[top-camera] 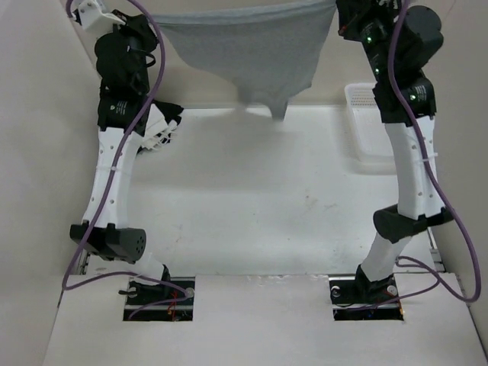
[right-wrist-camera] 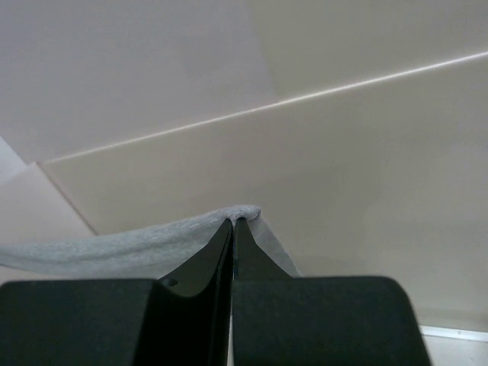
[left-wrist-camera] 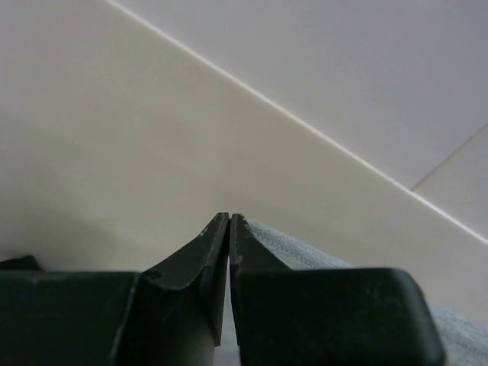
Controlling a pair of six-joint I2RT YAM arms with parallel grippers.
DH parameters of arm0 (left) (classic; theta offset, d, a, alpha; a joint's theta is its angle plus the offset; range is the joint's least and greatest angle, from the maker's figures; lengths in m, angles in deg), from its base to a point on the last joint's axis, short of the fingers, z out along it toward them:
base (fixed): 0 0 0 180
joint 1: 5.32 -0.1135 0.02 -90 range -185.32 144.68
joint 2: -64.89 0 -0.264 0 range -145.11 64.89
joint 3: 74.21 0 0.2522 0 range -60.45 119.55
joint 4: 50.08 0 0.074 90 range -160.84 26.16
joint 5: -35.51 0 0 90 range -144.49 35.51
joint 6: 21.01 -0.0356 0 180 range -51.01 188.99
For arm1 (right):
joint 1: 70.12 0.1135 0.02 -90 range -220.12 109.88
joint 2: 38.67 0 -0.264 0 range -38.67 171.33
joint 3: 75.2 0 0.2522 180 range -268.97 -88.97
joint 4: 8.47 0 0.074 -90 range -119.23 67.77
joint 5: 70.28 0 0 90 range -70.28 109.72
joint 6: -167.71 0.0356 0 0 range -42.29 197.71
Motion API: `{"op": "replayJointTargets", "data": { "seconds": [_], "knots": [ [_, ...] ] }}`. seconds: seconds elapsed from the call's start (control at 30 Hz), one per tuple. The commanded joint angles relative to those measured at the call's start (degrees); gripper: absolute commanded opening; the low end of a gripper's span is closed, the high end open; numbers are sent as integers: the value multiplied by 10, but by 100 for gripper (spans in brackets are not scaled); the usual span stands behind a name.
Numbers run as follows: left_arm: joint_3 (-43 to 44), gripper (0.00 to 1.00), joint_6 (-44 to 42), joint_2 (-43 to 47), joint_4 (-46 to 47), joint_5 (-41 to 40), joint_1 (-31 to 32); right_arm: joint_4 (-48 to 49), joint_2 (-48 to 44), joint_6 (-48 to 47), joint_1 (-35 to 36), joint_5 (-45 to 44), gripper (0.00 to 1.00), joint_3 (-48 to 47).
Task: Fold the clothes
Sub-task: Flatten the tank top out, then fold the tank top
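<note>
The clothes, one light heather-grey knit garment, hang stretched in the air between my two raised arms, sagging to a point above the far part of the table. My left gripper is shut on one top edge; grey cloth trails off to the right of its fingers. My right gripper is shut on the other top corner, with grey cloth bunched over the fingertips and running left. In the top view both grippers sit at the upper frame edge, mostly hidden.
A white mesh basket stands at the far right of the white table. A black-and-white bundle of fabric lies behind the left arm. Beige walls close in the left, right and back.
</note>
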Motion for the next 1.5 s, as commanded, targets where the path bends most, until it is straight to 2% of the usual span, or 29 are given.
{"op": "replayJointTargets", "data": {
  "seconds": [0.0, 0.13, 0.23, 0.33, 0.43, 0.57, 0.67, 0.77, 0.9, 1.0, 1.07, 1.13, 1.2, 1.3, 1.4, 1.47],
  "knots": [
    [-23, 3, 0, 54, 15, 5, -8, 12, -61, -3, -10, 4, 0, 57],
    [-151, 3, -10, 117, 59, -10, 5, 75, -161, -5, -10, -2, 0, 270],
    [-303, 3, -14, 199, 100, -43, 38, 134, -277, 3, 7, -17, 0, 483],
    [-488, 3, -14, 306, 129, -92, 88, 188, -401, 19, 65, -43, 0, 705],
    [-656, 3, -5, 414, 127, -133, 134, 205, -499, 37, 138, -95, 0, 885],
    [-793, 3, 15, 560, 32, -190, 194, 157, -602, 90, 248, -164, 0, 1054],
    [-835, 3, 73, 647, -73, -213, 228, 93, -657, 171, 332, -189, 0, 1137],
    [-864, 3, 173, 708, -209, -221, 270, 35, -699, 276, 418, -184, 0, 1204],
    [-882, 2, 281, 739, -332, -235, 299, -16, -726, 374, 537, -199, 0, 1227],
    [-882, 2, 317, 759, -364, -248, 304, -33, -737, 394, 590, -231, 0, 1206],
    [-874, 2, 314, 753, -342, -252, 304, -31, -728, 379, 583, -244, 0, 1189],
    [-859, 2, 287, 720, -294, -262, 301, -12, -702, 334, 541, -245, 0, 1165],
    [-838, 2, 249, 672, -224, -270, 291, 25, -668, 276, 476, -218, 0, 1137],
    [-809, 3, 185, 585, -94, -266, 249, 115, -599, 183, 344, -155, 0, 1095],
    [-770, 3, 173, 482, 1, -200, 187, 188, -508, 143, 208, -73, 0, 1041],
    [-738, 3, 169, 409, 49, -171, 148, 234, -441, 135, 144, -37, 0, 1003]
  ]
}}
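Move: High over the far part of the table, the two hands hold the tank top's hem between them. The bare mid-table where it is to lie is some 13 cm back, 19 cm right and 56 cm below the left hand; from the right hand, 10 cm back, 21 cm left, 62 cm down. The clothes pile lies 8 cm left of the left hand and about level, the white basket 21 cm right of the right hand and 4 cm farther out. Swinging the tank top down and back over the table, the left hand drops about 40 cm and draws back 27, the right drops 50 and draws back 36, drifting left. Both tip downward, then reverse forward, the left 9 cm and the right 18, rising slightly. Both grippers stay shut on the hem. ##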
